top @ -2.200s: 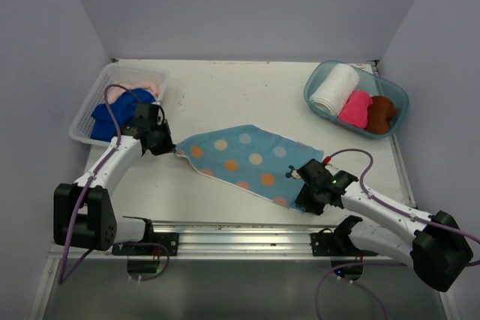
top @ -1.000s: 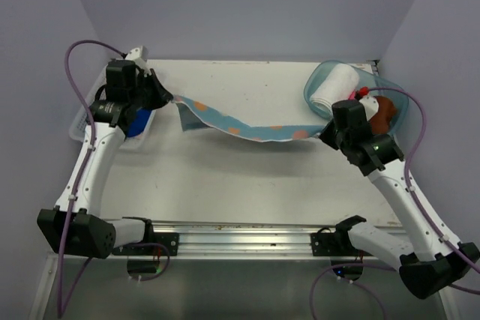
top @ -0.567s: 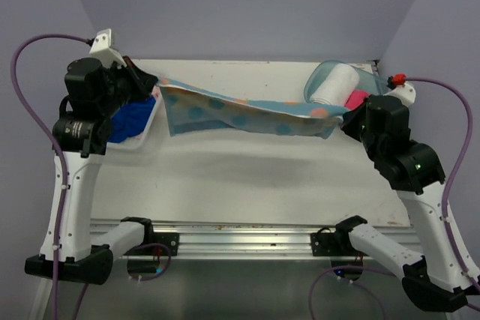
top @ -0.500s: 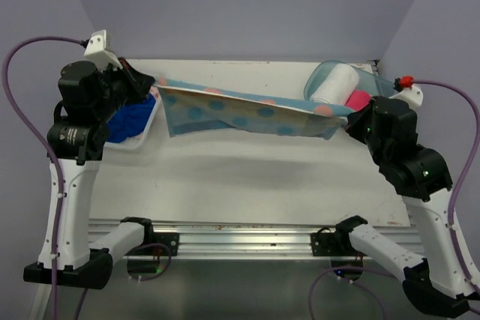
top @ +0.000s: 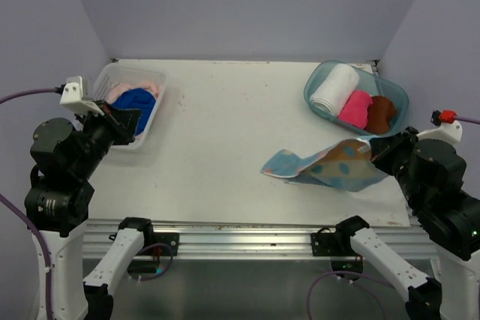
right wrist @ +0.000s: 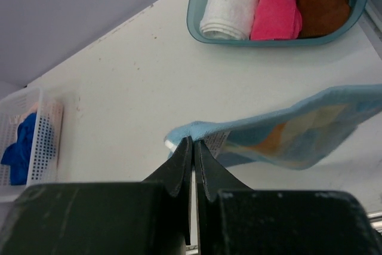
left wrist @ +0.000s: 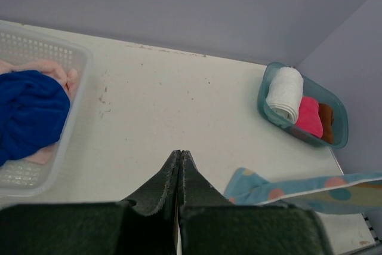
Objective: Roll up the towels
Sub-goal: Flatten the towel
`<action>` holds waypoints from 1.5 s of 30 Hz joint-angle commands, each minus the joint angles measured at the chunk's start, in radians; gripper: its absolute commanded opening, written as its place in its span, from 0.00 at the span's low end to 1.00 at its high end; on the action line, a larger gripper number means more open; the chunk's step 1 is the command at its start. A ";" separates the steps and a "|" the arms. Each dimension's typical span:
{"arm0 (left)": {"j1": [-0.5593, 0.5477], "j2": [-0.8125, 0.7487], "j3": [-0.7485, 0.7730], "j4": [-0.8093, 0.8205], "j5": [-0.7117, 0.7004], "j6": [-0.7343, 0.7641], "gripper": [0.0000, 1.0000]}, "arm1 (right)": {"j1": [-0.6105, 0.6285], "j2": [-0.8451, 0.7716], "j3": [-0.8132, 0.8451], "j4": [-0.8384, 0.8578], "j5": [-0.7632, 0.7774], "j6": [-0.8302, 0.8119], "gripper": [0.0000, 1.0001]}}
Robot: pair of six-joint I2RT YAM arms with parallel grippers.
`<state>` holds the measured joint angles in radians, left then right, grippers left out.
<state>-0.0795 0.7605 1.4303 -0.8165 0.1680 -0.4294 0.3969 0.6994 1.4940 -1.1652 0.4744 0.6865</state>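
Note:
The light blue towel with coloured dots (top: 322, 168) hangs from my right gripper (top: 375, 152), which is shut on one corner near its label (right wrist: 193, 141). The towel's free end trails left toward the table, also in the left wrist view (left wrist: 298, 186); in the right wrist view (right wrist: 298, 132) the towel runs right from the fingers. My left gripper (top: 135, 119) is shut and empty (left wrist: 179, 153), raised near the basket. The royal blue towel (top: 133, 103) and pale peach towel (top: 139, 80) lie in the basket. The white (top: 335, 89), hot pink (top: 355, 108) and brown (top: 380, 112) towels lie rolled in the tub.
The white lattice basket (top: 101, 84) stands at the back left, the clear teal tub (top: 399, 97) at the back right. A metal rail (top: 240, 234) runs along the near edge. Walls enclose the back and both sides.
My left gripper let go of the light blue towel and drew back toward the near left. The towel's left end dropped. My right gripper moved nearer, still holding its corner.

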 commanded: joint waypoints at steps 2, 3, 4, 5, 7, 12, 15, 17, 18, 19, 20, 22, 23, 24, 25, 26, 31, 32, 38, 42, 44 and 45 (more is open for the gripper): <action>0.000 -0.046 -0.079 -0.043 0.013 -0.014 0.00 | -0.004 -0.020 -0.043 -0.099 -0.046 0.031 0.00; 0.000 -0.046 -0.109 -0.036 0.034 -0.017 0.00 | -0.006 -0.023 -0.066 -0.099 -0.049 0.033 0.00; 0.000 -0.041 -0.141 -0.030 0.050 -0.023 0.00 | -0.004 -0.026 -0.087 -0.087 -0.051 0.033 0.00; 0.000 -0.033 -0.212 -0.015 0.071 -0.044 0.00 | -0.004 -0.032 -0.128 -0.076 -0.060 0.034 0.00; -0.002 -0.017 -0.356 0.076 0.189 -0.075 0.00 | -0.004 -0.029 -0.161 -0.056 -0.063 0.039 0.00; -0.086 0.063 -0.585 0.324 0.157 -0.239 0.00 | -0.004 -0.014 -0.181 -0.030 -0.062 0.044 0.00; -0.448 0.261 -0.533 0.384 -0.040 -0.270 0.00 | -0.004 -0.008 -0.189 -0.027 -0.057 0.048 0.00; -0.567 0.473 -0.421 0.404 -0.093 -0.258 0.00 | -0.004 -0.008 -0.201 -0.022 -0.053 0.057 0.00; -0.651 0.543 -0.372 0.399 -0.125 -0.247 0.00 | -0.006 -0.008 -0.207 -0.022 -0.053 0.070 0.00; -0.686 0.609 -0.269 0.393 -0.134 -0.237 0.00 | -0.004 -0.008 -0.210 -0.022 -0.053 0.071 0.00; -0.715 0.728 -0.221 0.396 -0.143 -0.211 0.01 | -0.004 -0.008 -0.213 -0.025 -0.049 0.073 0.00; -0.782 0.840 -0.069 0.386 -0.160 -0.190 0.12 | -0.004 -0.011 -0.222 -0.034 -0.045 0.079 0.00; -0.795 0.943 -0.020 0.384 -0.159 -0.171 0.15 | -0.004 -0.011 -0.224 -0.036 -0.039 0.079 0.00; -0.816 0.991 0.025 0.381 -0.156 -0.164 0.18 | -0.004 -0.011 -0.225 -0.039 -0.039 0.084 0.00; -0.827 1.040 0.117 0.379 -0.148 -0.155 0.23 | -0.004 -0.008 -0.227 -0.042 -0.037 0.085 0.00; -0.838 1.135 0.163 0.375 -0.144 -0.137 0.26 | -0.006 -0.006 -0.227 -0.044 -0.037 0.088 0.00; -0.888 1.379 0.476 0.314 -0.133 -0.105 0.45 | -0.004 -0.005 -0.230 -0.047 -0.034 0.094 0.00; -0.891 1.436 0.510 0.309 -0.133 -0.098 0.47 | -0.006 -0.003 -0.233 -0.047 -0.034 0.096 0.00; -0.907 1.618 0.720 0.295 -0.113 -0.075 0.69 | -0.006 -0.005 -0.258 -0.042 -0.040 0.105 0.00; -0.916 1.701 0.797 0.292 -0.133 -0.072 0.71 | -0.004 -0.001 -0.270 -0.030 -0.056 0.108 0.00; -0.918 1.737 0.821 0.306 -0.148 -0.068 0.70 | -0.004 0.000 -0.278 -0.019 -0.063 0.111 0.00; -0.918 1.747 0.843 0.310 -0.163 -0.065 0.69 | -0.004 0.003 -0.279 -0.017 -0.065 0.113 0.00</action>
<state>-0.9897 2.4729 2.2005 -0.5175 0.0425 -0.5282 0.3969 0.6884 1.2205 -1.2114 0.4225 0.7788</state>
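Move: The blue dotted towel hangs from the shut right hand. Its loose part reaches the table about 39 cm to the right of the raised, empty left hand, some 3 cm farther out and 38 cm below; from the right hand it is about 11 cm left, 7 cm ahead and 34 cm down. From the left hand, the green bin lies about 25 cm ahead and 58 cm right, and the white basket 23 cm ahead and 19 cm left, both some 36 cm lower. The left hand first drops about 25 cm, then sweeps right across the table, nearly 50 cm in all and some 10 cm forward, sinking on towards the towel's loose corner short of the green bin while its wrist tips down and swings clockwise and its shut fingers open wide over the last part, with no touch on the cloth visible yet. The right hand keeps its pinch on the towel and lowers it almost straight down by about 10 cm, its fingers tipping some 15 degrees further down. ##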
